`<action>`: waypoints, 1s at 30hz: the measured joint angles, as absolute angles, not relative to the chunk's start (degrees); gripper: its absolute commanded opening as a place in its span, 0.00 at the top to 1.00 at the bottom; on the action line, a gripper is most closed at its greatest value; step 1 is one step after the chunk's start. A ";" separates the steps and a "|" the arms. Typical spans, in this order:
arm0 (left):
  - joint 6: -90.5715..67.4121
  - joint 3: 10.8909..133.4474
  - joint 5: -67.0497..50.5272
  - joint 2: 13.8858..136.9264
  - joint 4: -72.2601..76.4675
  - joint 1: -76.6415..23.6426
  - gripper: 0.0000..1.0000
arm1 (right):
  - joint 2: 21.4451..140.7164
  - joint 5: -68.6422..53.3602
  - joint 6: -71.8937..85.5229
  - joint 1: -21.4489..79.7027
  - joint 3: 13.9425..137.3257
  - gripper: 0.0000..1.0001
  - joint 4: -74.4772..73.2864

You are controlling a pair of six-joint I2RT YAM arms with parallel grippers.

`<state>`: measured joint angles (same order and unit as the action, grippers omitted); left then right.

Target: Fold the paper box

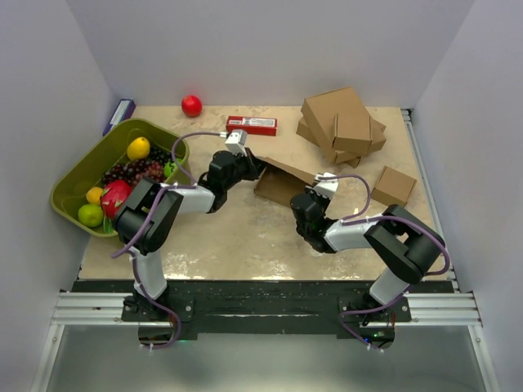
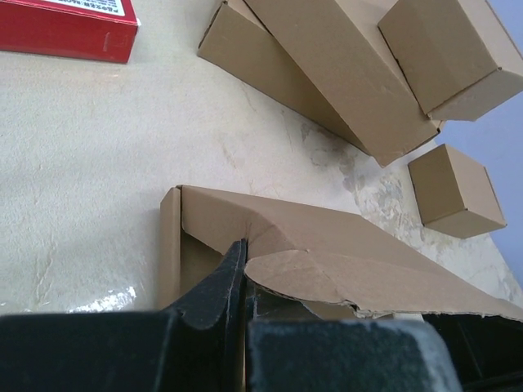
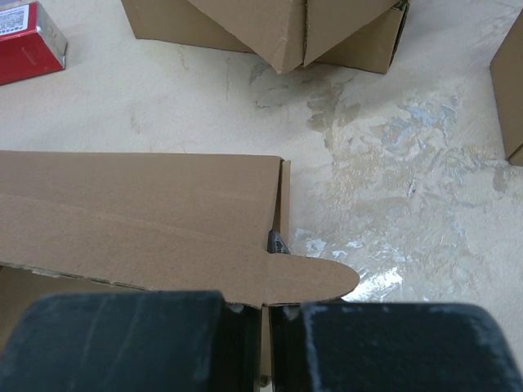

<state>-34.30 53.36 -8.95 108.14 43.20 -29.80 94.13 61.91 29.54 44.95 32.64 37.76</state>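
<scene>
The paper box is a brown cardboard mailer, half folded, in the middle of the table between both arms. Its lid panel slopes up at an angle. My left gripper meets its far-left corner and my right gripper its right end. In the left wrist view the fingers are pressed together on a side wall of the paper box, under a rounded flap. In the right wrist view my right gripper is shut on a thin wall of the paper box, and a rounded flap covers the fingertips.
A pile of brown boxes lies at the back right, with a small cube-like box nearer. A red carton and a red ball are at the back. A green basket of fruit stands on the left.
</scene>
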 measured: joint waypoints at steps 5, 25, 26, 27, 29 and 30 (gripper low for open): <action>-30.06 51.81 -7.14 108.12 43.13 -30.46 1.00 | 94.13 61.87 29.52 44.91 32.64 0.97 37.71; -18.41 48.25 4.99 106.02 40.95 -37.32 1.00 | 79.07 49.19 28.64 44.99 28.75 0.18 25.23; -18.39 48.10 4.99 105.91 40.93 -37.32 1.00 | 77.69 47.68 28.49 45.01 28.64 0.18 23.77; -18.39 48.01 5.02 105.82 40.86 -37.32 1.00 | 76.47 46.13 28.36 45.01 28.64 0.18 22.35; -18.39 47.99 5.06 105.73 40.75 -37.32 1.00 | 74.04 42.74 28.29 45.01 28.64 0.17 19.05; -18.39 47.99 5.15 105.73 40.73 -37.32 1.00 | 72.84 41.41 28.34 45.01 28.64 0.17 17.43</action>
<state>-18.39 47.99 5.15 105.73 40.73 -37.32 72.84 41.41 28.34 45.01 28.64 17.43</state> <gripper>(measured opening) 0.021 0.823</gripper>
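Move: At the left hand's closed fingers is the left ear of the box lid's front flap, about 1 cm to their right; the open tray's middle lies some 5 cm back, 7 cm right and 7 cm below that hand. The right fingers are shut on the flap beside its right ear, which is about 1 cm ahead and 1 cm right. From the right hand, the brown carton stack stands roughly 17 cm ahead and 4 cm right, the small carton level with it and 20 cm right. Sinking about 3.5 cm and then drawing back 3 cm, the left hand rolls its left side up nearly 20 degrees with fingers still shut, taking the lid's left corner down towards the tray. The right hand keeps its pinch at first, dips slightly while opening, lets go of the flap, then withdraws some 4 cm back with a little rise and leftward drift, swinging counter-clockwise, nearly fully open. ##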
